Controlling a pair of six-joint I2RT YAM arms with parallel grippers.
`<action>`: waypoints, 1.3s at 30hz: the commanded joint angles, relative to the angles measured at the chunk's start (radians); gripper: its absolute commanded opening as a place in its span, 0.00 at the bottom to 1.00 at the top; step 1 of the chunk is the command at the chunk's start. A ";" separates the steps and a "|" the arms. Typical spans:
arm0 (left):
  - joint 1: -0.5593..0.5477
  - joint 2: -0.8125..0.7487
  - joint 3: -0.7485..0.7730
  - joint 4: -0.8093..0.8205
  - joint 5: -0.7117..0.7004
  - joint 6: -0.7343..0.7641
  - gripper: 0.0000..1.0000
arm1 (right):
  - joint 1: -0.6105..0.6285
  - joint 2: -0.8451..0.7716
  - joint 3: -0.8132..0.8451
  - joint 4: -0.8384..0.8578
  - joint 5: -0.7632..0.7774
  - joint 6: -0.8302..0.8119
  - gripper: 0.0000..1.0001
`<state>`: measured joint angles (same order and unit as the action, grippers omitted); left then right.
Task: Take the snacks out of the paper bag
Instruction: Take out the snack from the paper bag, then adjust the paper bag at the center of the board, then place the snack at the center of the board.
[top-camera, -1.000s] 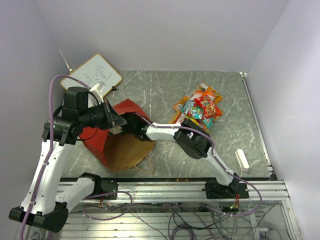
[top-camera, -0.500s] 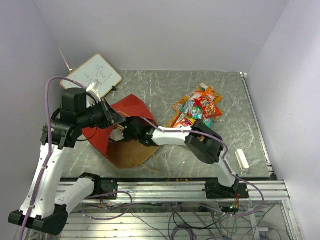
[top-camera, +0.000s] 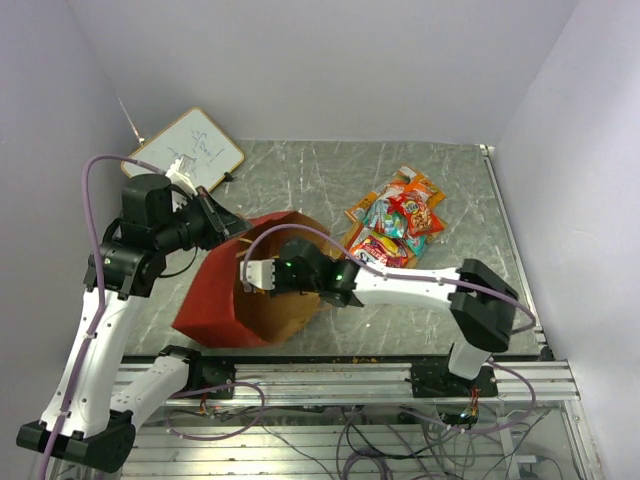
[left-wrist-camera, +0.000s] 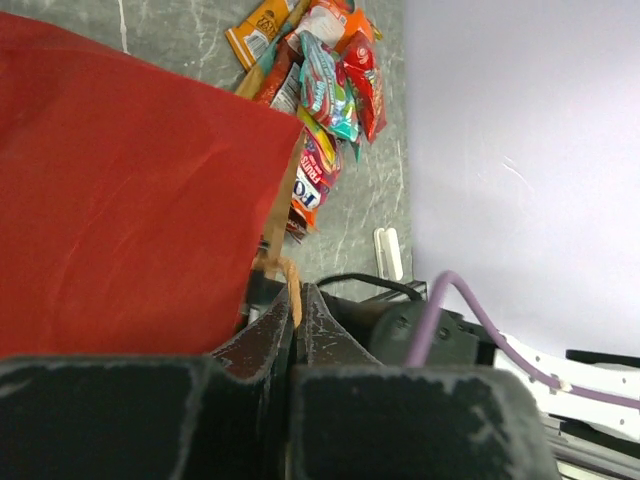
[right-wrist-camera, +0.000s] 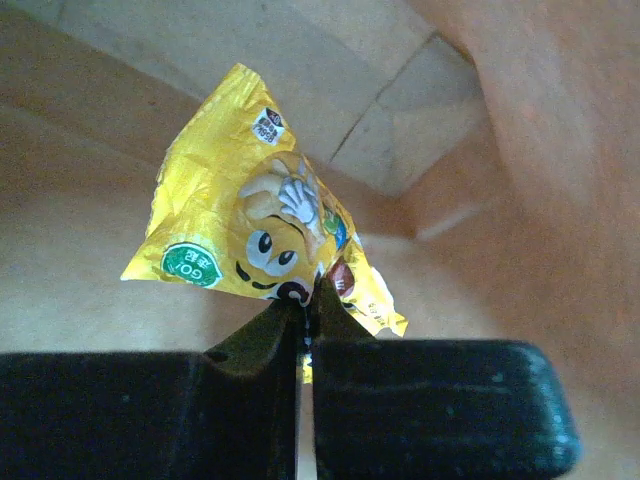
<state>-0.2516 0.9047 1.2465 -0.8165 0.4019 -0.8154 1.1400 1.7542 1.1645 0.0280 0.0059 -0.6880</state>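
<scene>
The paper bag (top-camera: 212, 303) is red outside and brown inside, and it lies tilted with its mouth open toward the right. My left gripper (top-camera: 232, 232) is shut on its tan loop handle (left-wrist-camera: 291, 284) at the bag's upper rim. My right gripper (top-camera: 262, 273) reaches into the bag's mouth. In the right wrist view it (right-wrist-camera: 305, 305) is shut on the corner of a yellow snack packet (right-wrist-camera: 250, 225) against the bag's brown inside (right-wrist-camera: 520, 150). A pile of several snacks (top-camera: 395, 218) lies on the table to the right of the bag; it also shows in the left wrist view (left-wrist-camera: 325, 80).
A white whiteboard (top-camera: 188, 150) leans at the back left corner. A small white object (left-wrist-camera: 386, 252) lies on the grey table near the front right. The right arm's elbow (top-camera: 488, 308) sits over the table's front right. Walls close the table in on three sides.
The bag has swung round and been lifted, so its mouth now opens to the right. The right arm's elbow has swung out to the right, with its gripper still in the bag's mouth.
</scene>
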 joint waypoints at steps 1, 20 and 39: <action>-0.002 0.020 -0.004 0.058 -0.018 -0.024 0.07 | -0.001 -0.152 -0.076 -0.033 -0.039 0.128 0.00; -0.002 0.115 0.043 0.288 0.076 -0.158 0.07 | -0.215 -0.512 -0.025 -0.269 0.155 0.351 0.00; 0.015 0.138 0.051 0.146 -0.015 -0.053 0.07 | -0.628 -0.434 0.187 -0.523 0.294 0.628 0.00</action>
<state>-0.2504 1.0897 1.3132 -0.5259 0.4713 -0.9611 0.5663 1.2968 1.3178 -0.3763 0.3069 -0.1066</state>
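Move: The right fingers are still down inside the paper bag with the yellow packet pinched, the bag's middle only about 4 cm to their left. The snack pile lies roughly 18 cm ahead, 32 cm to the right and 10 cm lower; its nearest orange packet is about 12 cm ahead and 27 cm right. From the left hand, the bag's middle is some 4 cm left and 20 cm below, the pile about 20 cm ahead, 30 cm right and 30 cm down. Keeping its pinch on the yellow packet, the right hand draws slightly back, then sweeps about 27 cm right while climbing and swinging forward out of the bag towards the snack pile, turning clockwise some 60 degrees until the fingers point mostly forward. The left fingers keep hold of the bag handle and carry it about 6 cm forward, rising some 4 cm and edging right. ##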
